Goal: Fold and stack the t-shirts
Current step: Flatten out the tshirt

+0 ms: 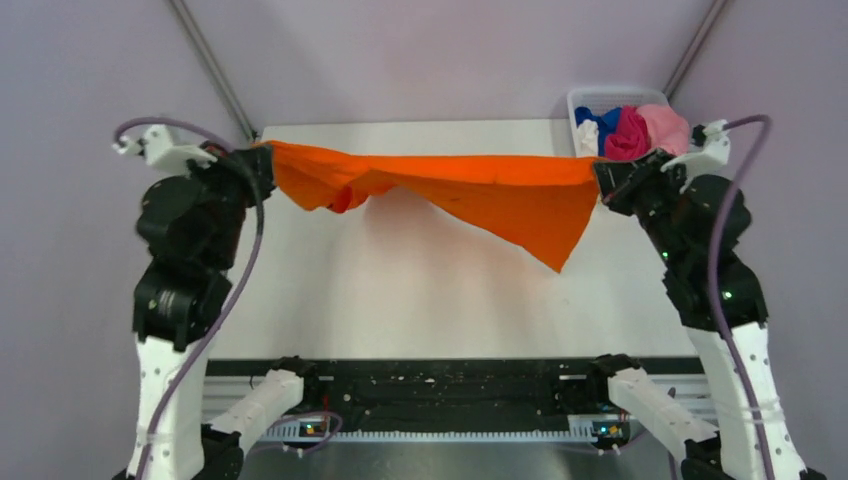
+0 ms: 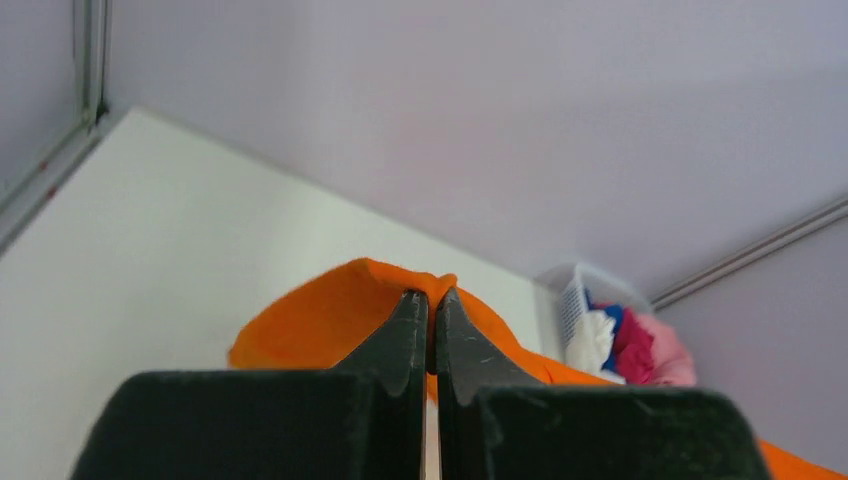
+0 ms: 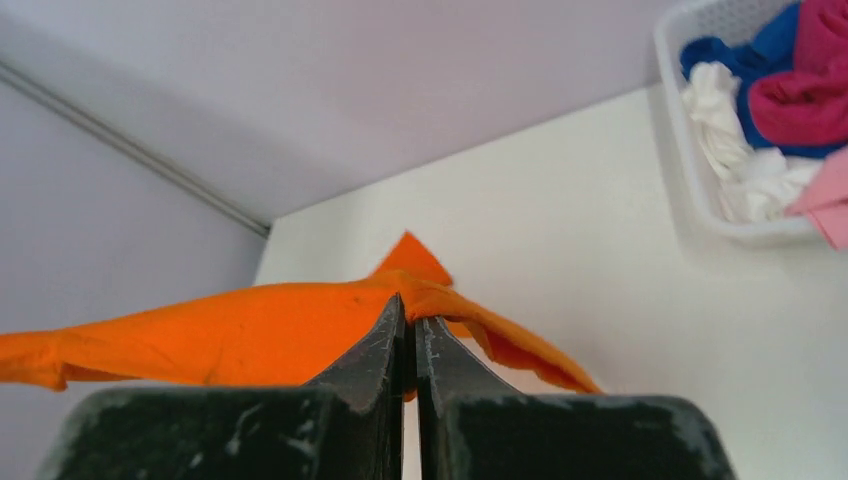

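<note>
A bright orange t-shirt (image 1: pixel 480 195) hangs stretched in the air above the white table (image 1: pixel 400 300), between both arms. My left gripper (image 1: pixel 262 152) is shut on its left end (image 2: pixel 350 300), cloth bunched over the fingertips (image 2: pixel 415 310). At the other end my right gripper (image 1: pixel 600 178) is shut on the shirt's edge (image 3: pixel 250 330). A loose flap of the shirt droops toward the table on the right side (image 1: pixel 555 245). Other t-shirts, pink (image 1: pixel 665 125), magenta (image 1: pixel 628 135), blue (image 1: pixel 598 118) and white (image 1: pixel 587 138), lie crumpled in the bin.
A white plastic bin (image 1: pixel 578 100) stands at the table's far right corner, just behind the right gripper; it also shows in the left wrist view as the bin (image 2: pixel 572 300) and in the right wrist view as the bin (image 3: pixel 680 90). Lilac walls enclose the table.
</note>
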### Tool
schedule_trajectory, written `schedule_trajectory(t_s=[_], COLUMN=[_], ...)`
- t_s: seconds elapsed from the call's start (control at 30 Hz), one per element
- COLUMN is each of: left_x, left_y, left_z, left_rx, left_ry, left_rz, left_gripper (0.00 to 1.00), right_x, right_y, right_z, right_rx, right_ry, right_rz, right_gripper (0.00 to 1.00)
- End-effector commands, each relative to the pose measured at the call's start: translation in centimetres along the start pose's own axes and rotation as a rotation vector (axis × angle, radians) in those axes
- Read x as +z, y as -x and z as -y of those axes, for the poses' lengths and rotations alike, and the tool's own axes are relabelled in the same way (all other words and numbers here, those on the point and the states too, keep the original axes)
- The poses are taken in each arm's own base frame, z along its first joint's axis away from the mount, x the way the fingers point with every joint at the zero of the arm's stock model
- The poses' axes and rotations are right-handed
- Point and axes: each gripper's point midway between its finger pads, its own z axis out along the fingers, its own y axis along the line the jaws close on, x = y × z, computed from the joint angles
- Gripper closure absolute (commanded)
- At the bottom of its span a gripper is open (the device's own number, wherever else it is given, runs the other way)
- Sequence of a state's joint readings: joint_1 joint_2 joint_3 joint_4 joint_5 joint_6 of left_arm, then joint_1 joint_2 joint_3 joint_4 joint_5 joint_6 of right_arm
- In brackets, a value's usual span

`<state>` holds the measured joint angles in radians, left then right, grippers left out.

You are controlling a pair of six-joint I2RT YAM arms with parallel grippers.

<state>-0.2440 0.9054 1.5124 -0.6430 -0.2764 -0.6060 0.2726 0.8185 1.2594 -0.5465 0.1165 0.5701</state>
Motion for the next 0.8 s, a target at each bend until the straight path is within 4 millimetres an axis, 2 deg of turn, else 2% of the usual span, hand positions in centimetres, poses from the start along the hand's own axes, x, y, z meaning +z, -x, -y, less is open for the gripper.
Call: schedule_trajectory(t_s=[0.0,0.03,0.1,0.2,0.3,0.37,0.43,0.53,0.63,0.67,0.77], left_x=[-7.1,-9.1,-12.0,-15.7,-18.2,-18.7,-18.0,-15.1,-10.6,-8.6,-3.1], left_y=[9.0,10.9,13.1,15.4,16.6,16.8,16.6,15.6,14.0,13.1,10.0], left_z=[4.4,5.1,6.1,7.0,8.4,9.2,9.8,9.8,8.5,7.6,5.6], left_rx=[0.049,0.050,0.061,0.079,0.105,0.119,0.127,0.138,0.149,0.151,0.165], left_ry=[-0.199,-0.235,-0.294,-0.368,-0.457,-0.497,-0.513,-0.475,-0.370,-0.315,-0.194], left_rz=[0.234,0.280,0.342,0.423,0.461,0.462,0.450,0.404,0.364,0.350,0.296], left_gripper=[1.00,1.00,1.00,1.00,1.00,1.00,1.00,1.00,1.00,1.00,1.00], right_x=[-6.3,-7.6,-10.5,-13.8,-15.8,-16.2,-15.9,-14.2,-11.6,-10.4,-6.3], right_y=[4.5,5.3,6.6,8.1,9.0,9.2,8.9,8.1,7.2,6.8,4.6], right_z=[-5.6,-6.7,-8.4,-9.5,-9.8,-9.9,-9.8,-9.0,-7.4,-6.7,-3.9], right_rx=[-0.030,-0.030,-0.029,-0.023,-0.021,-0.019,-0.018,-0.012,-0.004,0.004,0.022], right_ry=[0.241,0.294,0.382,0.455,0.483,0.492,0.484,0.441,0.357,0.322,0.181], right_rz=[0.056,0.069,0.106,0.162,0.204,0.212,0.204,0.186,0.173,0.170,0.130], right_gripper=[1.00,1.00,1.00,1.00,1.00,1.00,1.00,1.00,1.00,1.00,1.00])
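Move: Both hands already pinch the orange t-shirt, its sagging middle roughly 29 cm inward of each and a dozen or so centimetres below. The table's middle lies about 12 cm ahead, 31 cm to the right and 46 cm below the left hand. From the right hand it is 12 cm ahead, 27 cm left and 39 cm below. The clothes basket stands some 36 cm ahead of the right hand, 23 cm to its right and 33 cm lower. Pinching the t-shirt throughout, both hands whip it quickly up and back towards the robot, the left nearly 20 cm each way and the right about 15, with the fingers tipping upward. Then they turn back forward and slightly down, the left some 8 cm forward, the right about 5 cm both ways, while the fingers start to level. ##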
